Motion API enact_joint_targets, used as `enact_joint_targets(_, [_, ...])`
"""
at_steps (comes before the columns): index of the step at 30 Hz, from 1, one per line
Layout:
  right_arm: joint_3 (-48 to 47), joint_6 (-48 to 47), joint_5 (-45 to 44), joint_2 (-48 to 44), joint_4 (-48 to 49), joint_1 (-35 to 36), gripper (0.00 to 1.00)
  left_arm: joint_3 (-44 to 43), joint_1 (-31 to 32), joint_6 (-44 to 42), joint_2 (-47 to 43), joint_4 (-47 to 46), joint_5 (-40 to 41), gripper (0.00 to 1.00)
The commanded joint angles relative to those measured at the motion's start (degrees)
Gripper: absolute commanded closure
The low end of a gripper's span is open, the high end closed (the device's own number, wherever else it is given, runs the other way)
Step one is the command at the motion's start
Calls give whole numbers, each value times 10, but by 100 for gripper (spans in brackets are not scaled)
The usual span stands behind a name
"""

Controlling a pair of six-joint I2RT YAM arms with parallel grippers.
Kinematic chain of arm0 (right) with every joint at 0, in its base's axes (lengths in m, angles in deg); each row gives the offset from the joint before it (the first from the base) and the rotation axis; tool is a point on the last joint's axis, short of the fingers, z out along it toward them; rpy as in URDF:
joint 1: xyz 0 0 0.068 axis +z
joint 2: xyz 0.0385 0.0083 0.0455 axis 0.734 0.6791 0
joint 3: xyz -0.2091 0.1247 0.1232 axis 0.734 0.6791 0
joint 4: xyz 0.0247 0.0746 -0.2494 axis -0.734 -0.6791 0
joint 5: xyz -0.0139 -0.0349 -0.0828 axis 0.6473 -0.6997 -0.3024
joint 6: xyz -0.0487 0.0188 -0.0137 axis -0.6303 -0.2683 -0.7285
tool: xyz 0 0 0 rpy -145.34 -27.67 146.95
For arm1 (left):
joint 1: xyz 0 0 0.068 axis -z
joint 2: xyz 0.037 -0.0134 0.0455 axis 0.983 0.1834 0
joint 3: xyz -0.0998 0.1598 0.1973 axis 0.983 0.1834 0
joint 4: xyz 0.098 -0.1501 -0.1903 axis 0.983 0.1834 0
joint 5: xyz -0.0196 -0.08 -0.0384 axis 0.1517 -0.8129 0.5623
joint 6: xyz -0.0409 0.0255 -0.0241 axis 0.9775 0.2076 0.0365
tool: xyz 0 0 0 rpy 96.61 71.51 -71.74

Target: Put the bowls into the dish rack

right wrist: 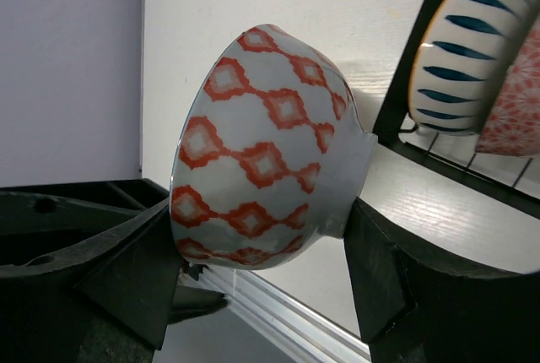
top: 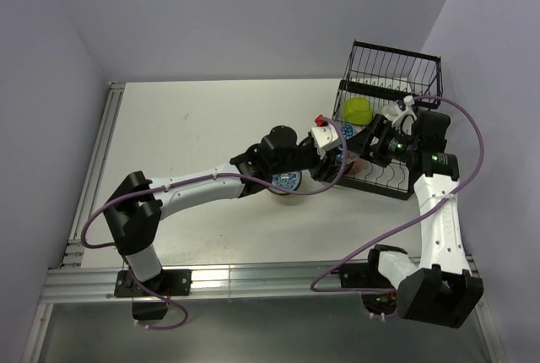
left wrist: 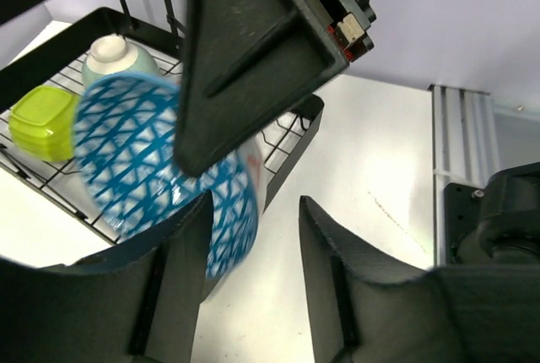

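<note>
My right gripper (right wrist: 266,236) is shut on a white bowl with red diamonds (right wrist: 261,143), rim against one finger, foot against the other, held on its side just off the black wire dish rack (right wrist: 396,101). My left gripper (left wrist: 255,203) is open with only bare table between its fingers. Beyond its left finger shows the held bowl's blurred blue-and-white lattice inside, partly behind the right gripper's dark finger (left wrist: 253,51). From above, both grippers (top: 342,139) (top: 364,150) meet at the rack's (top: 396,67) near left corner.
The rack holds a lime-green container (left wrist: 38,122) (top: 357,110), a pale teal bowl upside down (left wrist: 118,55), a blue-striped bowl (right wrist: 472,42) and a red floral one (right wrist: 516,101). A blue-and-white patterned bowl (top: 291,200) sits under the left arm. Walls close in left, back and right.
</note>
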State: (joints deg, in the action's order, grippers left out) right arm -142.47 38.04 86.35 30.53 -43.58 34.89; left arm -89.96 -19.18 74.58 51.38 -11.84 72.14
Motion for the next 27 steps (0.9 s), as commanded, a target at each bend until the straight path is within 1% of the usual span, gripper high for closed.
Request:
enact_joint_targets(1, [-39, -28, 30, -8, 0, -31, 100, 14, -12, 31, -50, -18, -27, 49])
enact_joint_targets(2, [-42, -46, 36, -7, -6, -41, 100, 17, -13, 32, -53, -18, -29, 48])
enact_joint_targets(4, [-55, -71, 54, -5, -43, -70, 100, 22, -18, 37, -60, -11, -37, 42])
enact_joint_targets(5, [-59, -105, 57, -4, -59, -80, 100, 22, -21, 39, -61, -7, -42, 38])
enact_joint_targets(6, [-65, -125, 56, -4, -92, -99, 100, 21, -23, 44, -63, -2, -47, 32])
enact_joint_targets(8, [-75, -177, 53, -4, -123, -116, 100, 19, -31, 48, -68, 13, -57, 24])
enact_joint_targets(9, [-78, -196, 52, -3, -150, -125, 100, 19, -34, 55, -69, 18, -58, 18])
enact_joint_targets(10, [-85, -233, 44, -2, -163, -138, 100, 21, -40, 58, -74, 20, -61, 15])
enact_joint_targets(11, [-88, -249, 41, 1, -176, -144, 100, 21, -43, 61, -74, 26, -66, 12])
enact_joint_targets(12, [-93, -265, 41, 7, -202, -148, 100, 21, -47, 65, -76, 30, -69, 6])
enact_joint_targets(15, [-110, -322, 29, 27, -242, -163, 100, 20, -58, 73, -82, 43, -78, 1])
enact_joint_targets(17, [-117, -360, 14, 47, -259, -175, 100, 20, -68, 82, -88, 51, -84, 1])
enact_joint_targets(20, [-115, -393, -3, 69, -258, -191, 100, 18, -85, 92, -92, 70, -95, 1])
enact_joint_targets(27, [-140, -412, -65, 110, -232, -194, 100, 10, -144, 105, -107, 109, -106, 0])
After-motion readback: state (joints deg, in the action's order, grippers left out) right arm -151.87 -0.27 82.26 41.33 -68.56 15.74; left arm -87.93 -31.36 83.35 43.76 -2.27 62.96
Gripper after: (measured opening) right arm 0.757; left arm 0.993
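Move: My right hand holds the red-diamond bowl above the dish rack; the free slots it is bound for lie about 11 cm to its right, 4 ahead and 15 below. The pink bowl is about 5 cm to its right and 7 ahead, the striped bowl 1 cm right and 7 ahead, both some 16 below. From my left hand, the blue floral bowl lies roughly 13 cm left, 6 ahead and 20 below, the striped bowl 7 right, 11 ahead and 18 below. Keeping its grip on the red-diamond bowl, my right hand carries it some 11 cm right, over the rack and past the pink bowl, sinking about 5 cm in the second half while the fingers tip further down. My half-open left hand spreads fully and backs off about 8 cm leftward, first rising slightly, then also forward, towards the blue floral bowl. ##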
